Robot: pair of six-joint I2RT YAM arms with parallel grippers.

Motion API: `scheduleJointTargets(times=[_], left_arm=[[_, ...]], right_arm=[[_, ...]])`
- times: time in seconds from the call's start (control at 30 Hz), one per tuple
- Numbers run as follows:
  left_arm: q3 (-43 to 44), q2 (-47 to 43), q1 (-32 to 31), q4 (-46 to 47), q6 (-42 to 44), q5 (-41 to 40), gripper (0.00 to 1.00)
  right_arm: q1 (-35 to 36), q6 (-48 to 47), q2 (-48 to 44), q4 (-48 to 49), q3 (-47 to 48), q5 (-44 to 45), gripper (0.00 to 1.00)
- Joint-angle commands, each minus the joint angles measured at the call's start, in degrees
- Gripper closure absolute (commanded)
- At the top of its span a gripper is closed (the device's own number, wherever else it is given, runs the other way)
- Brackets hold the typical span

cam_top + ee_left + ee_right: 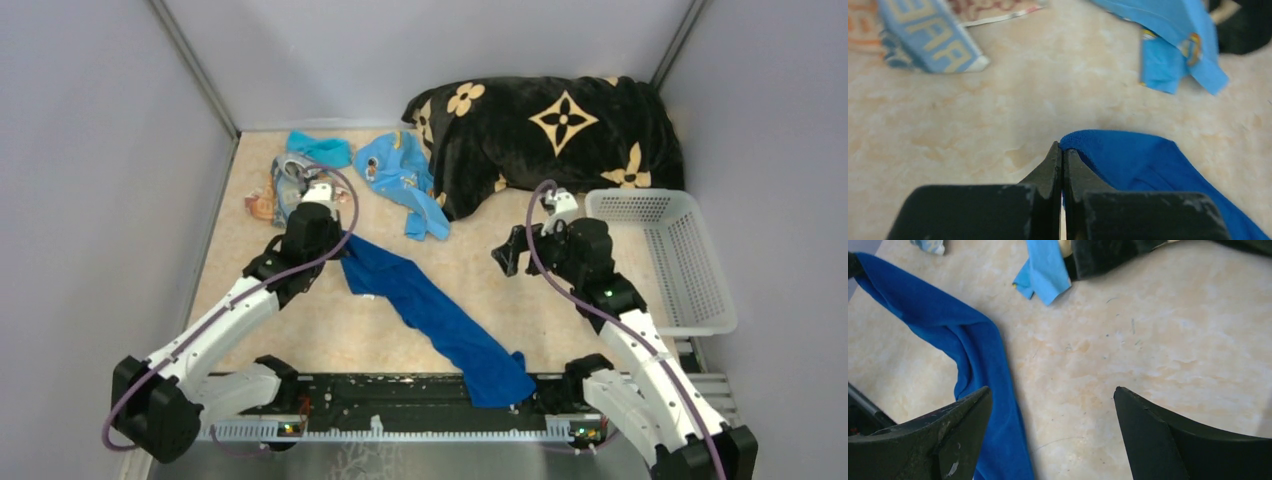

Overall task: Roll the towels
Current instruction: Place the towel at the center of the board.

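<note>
The dark blue towel [430, 315] lies stretched in a long diagonal band from mid-table down to the near edge. My left gripper [340, 240] is shut on its upper corner, and in the left wrist view the blue cloth [1148, 170] bunches at the closed tips [1062, 150]. My right gripper [508, 250] hovers open over bare table, right of the towel [973, 350], with nothing between its fingers [1053, 395]. A light blue printed towel [400, 180], a striped lettered towel [285, 185] and a turquoise towel [320, 148] lie crumpled at the back.
A large black plush blanket with tan flowers [560, 125] fills the back right corner. A white mesh basket [712, 325] stands along the right wall. Grey walls close in the left, back and right sides.
</note>
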Motion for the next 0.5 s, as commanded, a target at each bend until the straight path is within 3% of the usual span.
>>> scheduleJointTargets(times=[0.0,0.07,0.13,0.2,0.37,0.47], left_arm=[[-1.83,-3.20,8.55,-0.57,-7.05,0.75,1.00],[-3.66,-5.37,10.95,-0.64,-8.46,-0.82,0.92],[-5.22,-7.14,12.46,0.58,-9.37,0.04,0.68],[-5.05,-7.34,12.78,2.82,-8.51,4.24,0.57],[-0.46,-1.66,12.66,7.80,-5.33,24.13,0.33],[2.65,5.45,11.73,11.93,-7.05,34.92,0.26]], right_arm=[[3.35,1.74,5.52,2.23,2.63,-4.18,0.08],[6.05,2.26,8.59,3.35,2.75,-2.35,0.08],[8.30,2.94,11.85,4.56,3.11,-0.57,0.09],[8.82,3.87,14.79,5.63,3.54,0.31,0.10],[8.82,5.43,17.18,7.77,3.71,1.70,0.10],[8.82,4.98,17.45,6.60,3.38,2.07,0.10]])
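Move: The left hand still pinches one end of the blue towel, whose middle lies about 18 cm to its right, 13 cm back and some 13 cm below. The light-blue towel lies about 13 cm ahead and 11 cm right of that hand, the grey-orange towels 12 cm ahead and 10 cm left. From the open right hand, the blue towel's middle is roughly 14 cm left, 11 cm back and 16 cm below. Left hand swings about 6 cm left, releasing the blue towel, then returns; open right hand sinks 7 cm, leftward. ##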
